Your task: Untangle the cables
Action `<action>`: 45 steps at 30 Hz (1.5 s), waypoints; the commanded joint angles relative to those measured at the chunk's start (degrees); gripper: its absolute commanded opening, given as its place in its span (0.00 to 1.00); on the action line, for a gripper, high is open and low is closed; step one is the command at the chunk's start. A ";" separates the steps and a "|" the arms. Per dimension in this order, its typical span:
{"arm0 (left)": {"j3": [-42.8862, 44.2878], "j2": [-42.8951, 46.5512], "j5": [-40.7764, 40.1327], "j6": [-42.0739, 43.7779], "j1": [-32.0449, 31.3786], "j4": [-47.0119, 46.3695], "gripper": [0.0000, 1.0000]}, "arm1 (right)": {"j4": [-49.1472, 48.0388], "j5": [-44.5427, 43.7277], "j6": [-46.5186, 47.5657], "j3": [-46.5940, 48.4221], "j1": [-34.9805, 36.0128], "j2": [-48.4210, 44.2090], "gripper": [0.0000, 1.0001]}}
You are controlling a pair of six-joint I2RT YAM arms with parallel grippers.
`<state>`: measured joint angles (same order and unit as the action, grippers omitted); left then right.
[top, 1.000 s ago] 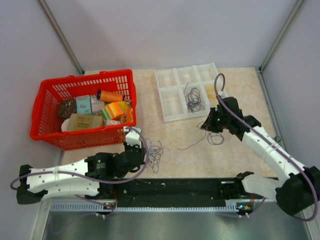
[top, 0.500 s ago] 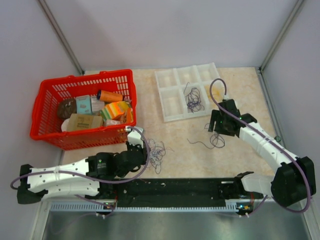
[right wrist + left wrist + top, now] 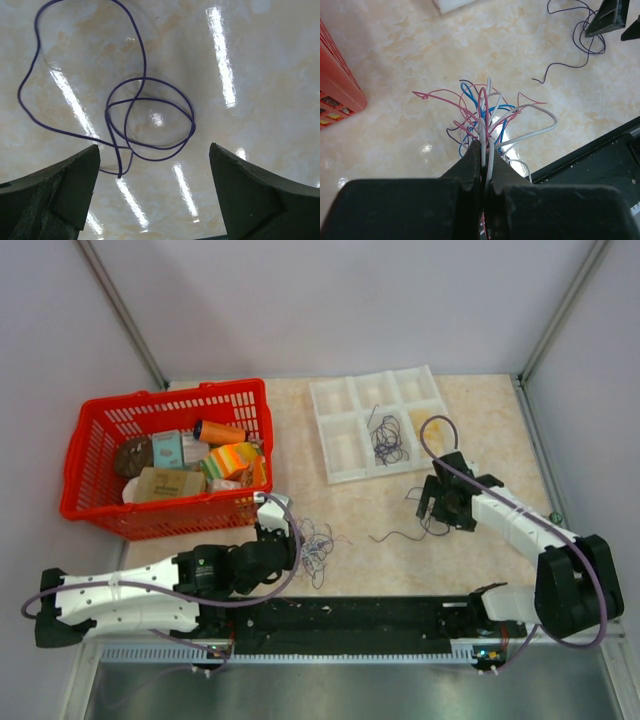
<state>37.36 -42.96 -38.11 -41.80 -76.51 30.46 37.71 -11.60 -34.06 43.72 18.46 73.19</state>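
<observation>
A tangle of thin cables (image 3: 485, 107) in pink, blue, white and purple stands up from the tabletop. My left gripper (image 3: 484, 146) is shut on its strands. From above, this bundle (image 3: 314, 543) lies just right of the left gripper (image 3: 288, 540), near the table's front edge. One purple cable (image 3: 193, 120) lies loose in loops on the table. My right gripper (image 3: 154, 146) hovers open right over it with nothing between its fingers. In the top view the right gripper (image 3: 433, 506) is at centre right, and the purple cable (image 3: 398, 535) trails left from it. More dark cables (image 3: 388, 443) rest in the tray.
A white compartment tray (image 3: 345, 412) sits at the back centre. A red basket (image 3: 90, 500) full of packaged goods stands at the left, close behind the left arm. A black rail (image 3: 360, 615) runs along the table's near edge.
My right gripper has opened and let the purple cable drop onto the table, and its arm has swung nearer and lower. The left gripper stays shut on the bundle.
</observation>
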 commanded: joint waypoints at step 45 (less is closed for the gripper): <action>0.87 -4.59 1.54 -0.47 -0.04 -7.96 0.00 | -9.32 -9.39 10.32 27.36 7.29 0.35 0.00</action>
<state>37.17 -46.70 -36.42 -41.85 -76.49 26.06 31.99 -16.97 -30.55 65.04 25.50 66.46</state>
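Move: The loosely coiled purple cable lies on the table almost under the open right hand, its ring about 4 cm below, 1 cm ahead and 1 cm to the left. The tray compartment already holding purple cable is some 22 cm ahead of that hand and 12 cm to its left; the yellow cable's compartment is about 24 cm ahead and 1 cm left. From the left hand the coil is roughly 36 cm right, 8 cm ahead and 15 cm lower. The purple coil is pinched as the right hand sinks about 4 cm onto it, turning slightly clockwise, and its wide-open fingers shut. Holding the cable, the hand then climbs fast, some 22 cm, swinging forward and somewhat left towards the tray while the wrist tips its fingers up and forward by about 30 degrees. The left hand keeps its grip on the mixed cable bunch. ##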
